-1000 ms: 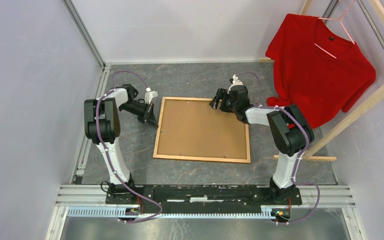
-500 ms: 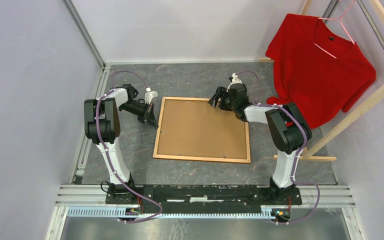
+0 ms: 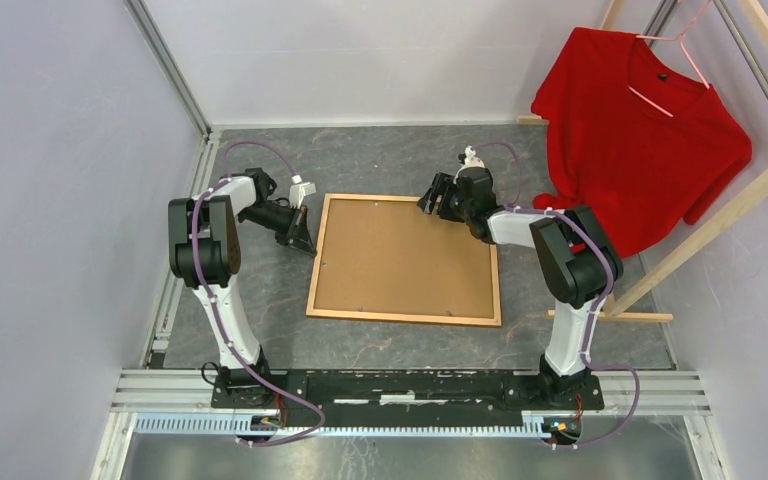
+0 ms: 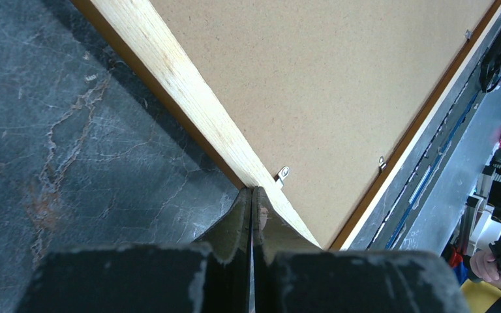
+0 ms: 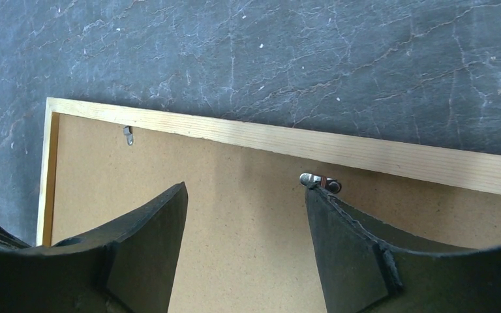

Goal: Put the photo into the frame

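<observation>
The frame (image 3: 405, 318) of orange-brown wood lies face down on the dark table, with a brown backing board (image 3: 405, 260) filling it. The photo is hidden. My left gripper (image 3: 309, 243) is shut, its tips (image 4: 252, 195) resting on the pale back of the frame's left rail (image 4: 176, 85), beside a small metal clip (image 4: 282, 175). My right gripper (image 3: 432, 205) hangs open over the backing board (image 5: 235, 169) just inside the far rail (image 5: 365, 151). Its right fingertip (image 5: 313, 195) touches a metal clip (image 5: 319, 181), and nothing is between the fingers (image 5: 246, 189).
A red shirt (image 3: 640, 130) on a pink hanger hangs from a pale wooden rack (image 3: 730, 215) at the back right. One rack foot (image 3: 610, 316) lies on the table right of the frame. Another clip (image 5: 128, 134) sits near the frame's far corner. Walls close in on both sides.
My right gripper has shifted slightly towards the far rail and its jaws have narrowed a little. The left gripper and the frame have not moved.
</observation>
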`<action>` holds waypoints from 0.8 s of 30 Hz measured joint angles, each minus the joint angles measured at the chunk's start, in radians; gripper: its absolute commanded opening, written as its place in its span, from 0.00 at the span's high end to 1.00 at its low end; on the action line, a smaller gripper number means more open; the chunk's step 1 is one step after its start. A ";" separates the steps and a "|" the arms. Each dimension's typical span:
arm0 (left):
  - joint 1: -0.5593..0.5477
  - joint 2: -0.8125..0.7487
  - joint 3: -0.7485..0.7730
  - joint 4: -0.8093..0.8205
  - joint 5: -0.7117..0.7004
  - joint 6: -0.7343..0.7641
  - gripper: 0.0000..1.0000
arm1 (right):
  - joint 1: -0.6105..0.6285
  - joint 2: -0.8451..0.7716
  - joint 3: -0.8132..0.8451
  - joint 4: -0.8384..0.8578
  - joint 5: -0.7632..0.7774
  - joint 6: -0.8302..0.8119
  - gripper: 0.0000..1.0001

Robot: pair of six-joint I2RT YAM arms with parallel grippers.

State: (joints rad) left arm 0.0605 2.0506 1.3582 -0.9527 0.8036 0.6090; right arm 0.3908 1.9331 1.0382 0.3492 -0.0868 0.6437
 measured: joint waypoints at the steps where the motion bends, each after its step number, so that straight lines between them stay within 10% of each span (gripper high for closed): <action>1: 0.000 0.000 0.000 0.000 0.000 0.000 0.97 | 0.000 0.000 0.000 0.000 0.003 0.002 0.27; 14: -0.007 0.000 0.000 0.005 0.003 0.000 0.98 | 0.002 0.020 0.006 0.056 0.047 0.033 0.29; 24: -0.009 -0.002 0.072 -0.002 -0.075 0.020 0.95 | -0.028 -0.118 -0.002 -0.005 0.117 0.026 0.02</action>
State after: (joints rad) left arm 0.0517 2.0483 1.4300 -0.9546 0.7288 0.6289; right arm 0.3626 1.8153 1.0359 0.3443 0.0303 0.6693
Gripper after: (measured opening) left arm 0.052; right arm 0.970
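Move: The right hand is over the frame's back near its far edge, with the middle clip of the far rail about 3 cm to its right, 1 cm ahead and 2 cm below, at the right fingertip. Another clip on that rail lies about 10 cm to this hand's left and 2 cm ahead. The left hand's shut tips meet the outer side of the left rail, about 1 cm to their right; from this hand the far middle clip is some 26 cm right and 12 cm ahead. With a finger at the far rail's middle clip, the right hand first creeps forward about 2 cm towards the far rail, then lifts off quickly, rising some 5 cm and swinging about 3 cm to the right, its fingers opening nearly fully and the wrist tipping slightly down and turning clockwise. The left hand keeps its closed tips braced against the left rail through the creep, then comes free, slipping about 2 cm forward and 1 cm left away from the wood. ##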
